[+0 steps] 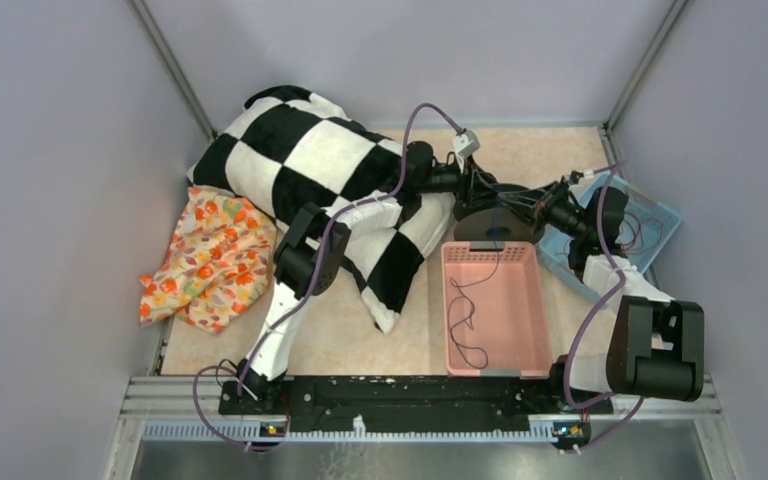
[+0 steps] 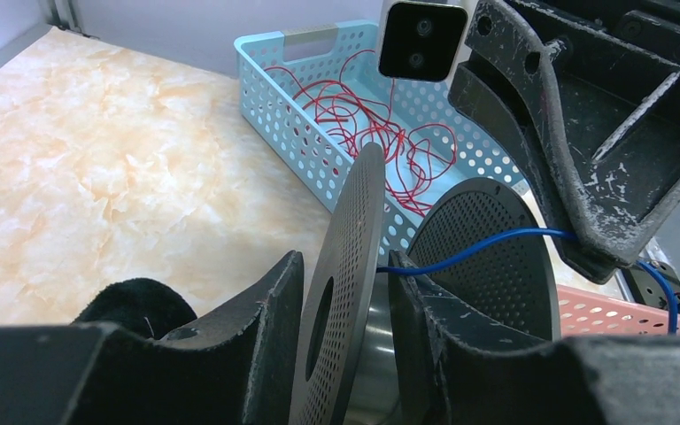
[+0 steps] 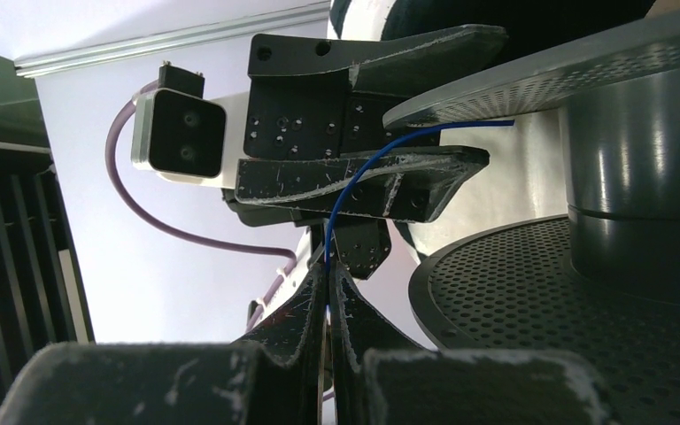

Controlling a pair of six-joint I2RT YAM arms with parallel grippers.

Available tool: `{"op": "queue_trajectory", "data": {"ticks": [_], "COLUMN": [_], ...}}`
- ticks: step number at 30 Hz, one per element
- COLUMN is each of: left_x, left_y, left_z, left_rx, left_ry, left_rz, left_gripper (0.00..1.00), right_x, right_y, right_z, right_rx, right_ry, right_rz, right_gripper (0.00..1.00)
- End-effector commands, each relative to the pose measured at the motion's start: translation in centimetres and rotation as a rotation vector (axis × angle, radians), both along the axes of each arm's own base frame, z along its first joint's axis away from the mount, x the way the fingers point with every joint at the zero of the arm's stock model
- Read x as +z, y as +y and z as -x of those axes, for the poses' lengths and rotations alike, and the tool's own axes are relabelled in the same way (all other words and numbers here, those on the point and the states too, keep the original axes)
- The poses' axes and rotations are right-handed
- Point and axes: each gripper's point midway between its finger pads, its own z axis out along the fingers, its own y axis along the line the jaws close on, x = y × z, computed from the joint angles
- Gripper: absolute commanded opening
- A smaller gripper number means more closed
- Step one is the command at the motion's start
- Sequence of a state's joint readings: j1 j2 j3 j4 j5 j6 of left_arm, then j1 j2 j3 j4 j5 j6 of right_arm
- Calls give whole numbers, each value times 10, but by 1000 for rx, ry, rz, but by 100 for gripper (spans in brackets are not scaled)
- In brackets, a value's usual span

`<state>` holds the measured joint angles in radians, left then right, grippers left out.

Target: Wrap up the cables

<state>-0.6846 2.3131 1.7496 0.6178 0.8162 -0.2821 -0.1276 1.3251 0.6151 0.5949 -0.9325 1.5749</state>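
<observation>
A black spool (image 1: 493,222) with perforated flanges stands at the back middle of the table. My left gripper (image 2: 345,266) is part open around its nearer flange (image 2: 345,257), one finger in between the two flanges. The cables show as a thin blue wire (image 2: 478,248) running from the spool's flange to my right gripper (image 3: 328,270), which is shut on it. The rest of the wire (image 1: 467,320) hangs in loose loops into the pink basket (image 1: 538,330). In the right wrist view the wire (image 3: 354,181) rises from my fingertips to the spool's upper flange (image 3: 540,80).
A light blue basket (image 2: 292,115) holding a tangle of red wire (image 2: 363,119) sits at the back right. A black-and-white checkered pillow (image 1: 310,160) and a floral cloth (image 1: 210,255) lie on the left. Walls close in both sides.
</observation>
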Motion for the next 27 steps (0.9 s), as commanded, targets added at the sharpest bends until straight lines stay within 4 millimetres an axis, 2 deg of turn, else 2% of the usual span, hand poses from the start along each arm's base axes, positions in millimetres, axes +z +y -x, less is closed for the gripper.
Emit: {"op": "queue_trajectory", "data": {"ticks": [1, 6, 10, 17, 23, 27], "left_x": [32, 33, 34, 35, 36, 36], "left_y": [-6, -7, -10, -11, -11, -10], "left_z": [1, 2, 2, 3, 6, 7], "left_rx": [0, 11, 8, 8, -2, -2], "left_ry": [-108, -128, -151, -158, -159, -161], "left_rz": [74, 68, 51, 45, 43, 36], "left_gripper": [47, 47, 31, 27, 5, 0], "right_x": [3, 3, 0, -1, -3, -1], "right_y": [-2, -2, -2, -2, -2, -2], "right_z": [-2, -2, -2, -2, -1, -2], "right_rx": [-7, -4, 0, 2, 0, 0], "right_ry": [-30, -31, -24, -23, -21, -25], "right_rz": [4, 14, 15, 13, 16, 17], "right_gripper": [0, 0, 0, 0, 0, 0]}}
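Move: The reel's far flange rim stands between the left gripper's open fingers, and the blue cable's end is about 1 cm back and 1 cm right of that hand, level. From the left hand, the reel's middle is some 4 cm back, 4 cm right and 8 cm down; the pink basket about 26 cm back, 5 cm right; the blue basket roughly 9 cm back, 32 cm right. From the right gripper, the cable end lies about 5 cm ahead, 4 cm left. Close the left gripper from about half open to nearly shut around the reel's far flange, pinching the blue cable's end against the flange's inner face. Hold the hand almost in place, easing only about 0.5 cm right and 0.5 cm down, with a wrist tilt of some 5 degrees. Keep the right gripper shut on the cable and essentially still. ##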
